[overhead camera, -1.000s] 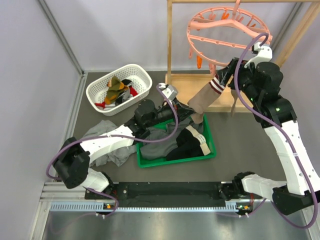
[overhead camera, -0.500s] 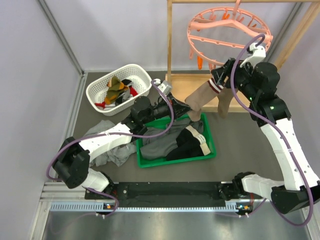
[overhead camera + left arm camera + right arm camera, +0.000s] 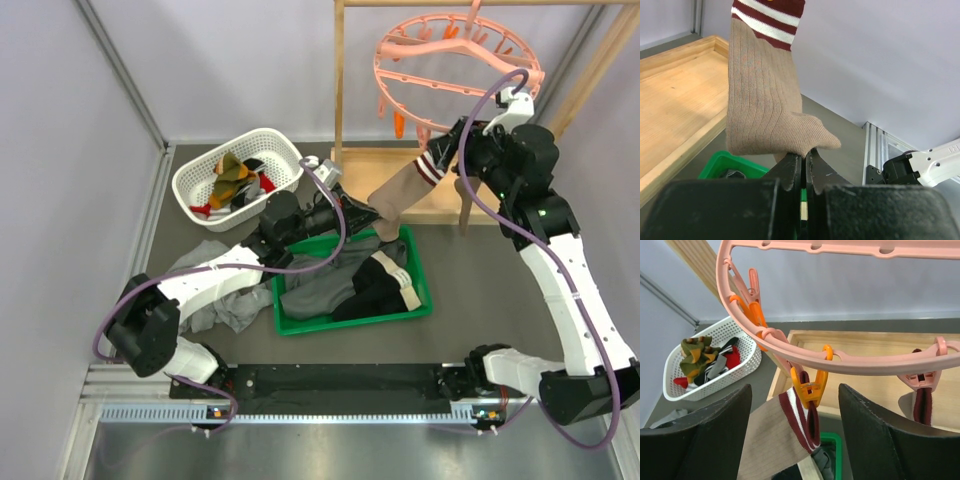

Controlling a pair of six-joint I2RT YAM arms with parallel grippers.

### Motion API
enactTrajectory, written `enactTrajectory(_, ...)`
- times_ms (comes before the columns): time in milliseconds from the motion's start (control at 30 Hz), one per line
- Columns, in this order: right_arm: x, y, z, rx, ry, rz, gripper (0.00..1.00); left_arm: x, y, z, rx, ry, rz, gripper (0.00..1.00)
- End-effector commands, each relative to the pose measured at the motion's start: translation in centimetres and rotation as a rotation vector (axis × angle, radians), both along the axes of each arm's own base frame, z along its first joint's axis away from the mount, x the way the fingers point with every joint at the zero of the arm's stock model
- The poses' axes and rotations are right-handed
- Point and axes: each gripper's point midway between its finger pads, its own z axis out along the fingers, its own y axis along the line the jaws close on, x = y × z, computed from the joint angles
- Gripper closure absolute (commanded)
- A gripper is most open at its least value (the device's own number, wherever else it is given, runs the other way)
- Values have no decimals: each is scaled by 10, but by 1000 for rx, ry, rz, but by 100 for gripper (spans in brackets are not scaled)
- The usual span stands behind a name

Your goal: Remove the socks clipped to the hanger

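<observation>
A tan sock point(image 3: 400, 195) with a maroon-and-white cuff hangs slanted from an orange clip point(image 3: 810, 385) on the round pink hanger point(image 3: 455, 55). My left gripper point(image 3: 372, 212) is shut on the sock's lower end point(image 3: 765, 110), its jaws point(image 3: 804, 155) pinching the fabric over the green tray. My right gripper point(image 3: 795, 390) is open just under the hanger ring point(image 3: 865, 360), one finger on each side of the orange clip and the cuff. A second sock point(image 3: 922, 405) hangs from a pink clip to the right.
A white basket point(image 3: 285, 150) at the back left holds several loose socks. The green tray point(image 3: 420, 295) holds grey and black garments. More grey cloth point(image 3: 215, 290) lies left of it. The wooden rack point(image 3: 340, 80) carries the hanger, its base board behind the tray.
My right gripper has shifted slightly down and sideways under the hanger and the second sock has swung. The left gripper has drawn the tan sock a little to the left.
</observation>
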Motion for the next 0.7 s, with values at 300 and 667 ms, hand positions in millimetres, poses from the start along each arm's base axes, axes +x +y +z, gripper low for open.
enactTrajectory(300, 15, 3, 12, 6, -80, 17, 46, -9, 5, 32, -72, -65, -28, 100)
enactTrajectory(667, 20, -7, 12, 17, -70, -52, 85, -10, 8, 30, -73, -61, -19, 100)
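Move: The orange clip holding the striped sock cuff is just ahead of the right hand, about 3 cm out and 1 cm lower. The stretched sock's middle lies some 7 cm left of that hand, 2 cm back and 6 cm down; the other hanging sock about 7 cm right, 4 cm out and 12 cm down. From the left hand, which holds the toe, the clip is roughly 13 cm right, 10 cm ahead and 8 cm up. Right hand eases about 1.5 cm forward, 1 cm down, pinching the orange clip; left keeps hold of the toe. ##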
